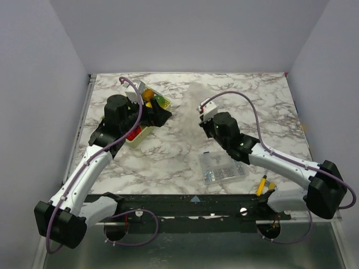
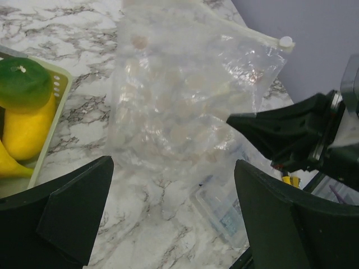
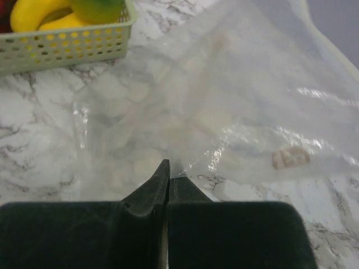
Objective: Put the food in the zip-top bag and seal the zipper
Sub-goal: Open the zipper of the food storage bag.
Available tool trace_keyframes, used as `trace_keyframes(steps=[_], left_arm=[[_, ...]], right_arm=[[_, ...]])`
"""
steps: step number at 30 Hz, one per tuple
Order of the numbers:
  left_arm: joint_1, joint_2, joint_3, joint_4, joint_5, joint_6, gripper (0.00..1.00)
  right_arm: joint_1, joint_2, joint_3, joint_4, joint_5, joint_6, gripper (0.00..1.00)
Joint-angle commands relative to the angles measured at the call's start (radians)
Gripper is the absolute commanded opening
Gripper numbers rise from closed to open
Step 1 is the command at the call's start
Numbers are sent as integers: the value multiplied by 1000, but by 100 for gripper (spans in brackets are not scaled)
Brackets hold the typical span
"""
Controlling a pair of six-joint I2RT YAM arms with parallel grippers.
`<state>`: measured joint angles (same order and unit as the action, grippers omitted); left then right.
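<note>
The zip-top bag point(image 2: 179, 95), clear with white dots, is held up off the marble between the two arms. Its zipper point(image 2: 247, 33) runs along the top edge to a white slider. My right gripper point(image 3: 168, 168) is shut on a fold of the bag's film, and in the left wrist view its black tip point(image 2: 233, 119) touches the bag's right side. My left gripper point(image 2: 174, 185) is open and holds nothing, just short of the bag point(image 1: 188, 98). The food, a green fruit point(image 2: 22, 84) and yellow pieces point(image 2: 25, 131), lies in the lattice basket point(image 2: 59, 95) to its left.
A rigid clear box of small parts point(image 1: 222, 167) sits on the marble in front of the right arm, with a yellow-handled tool point(image 1: 262, 185) near the front edge. The basket point(image 1: 140, 134) stands at the left under the left wrist. Grey walls close in three sides.
</note>
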<state>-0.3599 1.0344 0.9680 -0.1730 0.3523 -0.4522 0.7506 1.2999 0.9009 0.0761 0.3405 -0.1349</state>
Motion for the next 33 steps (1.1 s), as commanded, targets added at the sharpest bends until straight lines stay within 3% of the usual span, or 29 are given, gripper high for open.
trace_keyframes(steps=[1, 8, 16, 19, 24, 33], left_arm=[[43, 63, 62, -62, -16, -93, 89], [126, 157, 64, -46, 134, -228, 84], [127, 185, 89, -56, 160, -219, 85], [104, 172, 111, -105, 46, -185, 85], [-33, 210, 263, -304, -326, -147, 86], [-119, 544, 725, -726, -469, -338, 87]], right_arm=[[84, -24, -46, -21, 65, -98, 0], [233, -30, -96, 43, 52, -119, 1], [360, 2, -79, 49, 143, -165, 0], [376, 9, -75, 44, 154, -178, 0], [422, 31, -65, 46, 224, -224, 0], [456, 26, -68, 65, 264, -258, 0]])
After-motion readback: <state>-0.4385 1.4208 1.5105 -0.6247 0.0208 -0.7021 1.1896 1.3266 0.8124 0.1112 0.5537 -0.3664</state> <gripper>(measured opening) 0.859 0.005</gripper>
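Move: The right hand already pinches the clear zip-top bag, whose middle lies about 7 cm ahead, 4 cm left and 5 cm below it. The food basket is some 27 cm to its left, 5 cm ahead, and the parts case about 11 cm back and 8 cm right, on the table. From the open left hand, the bag's middle is about 4 cm ahead, 11 cm right and 12 cm below; the basket lies 12 cm left, 2 cm ahead. Still pinching the bag, the right draws it back-left about 13 cm while the open left dips, then rises forward. ##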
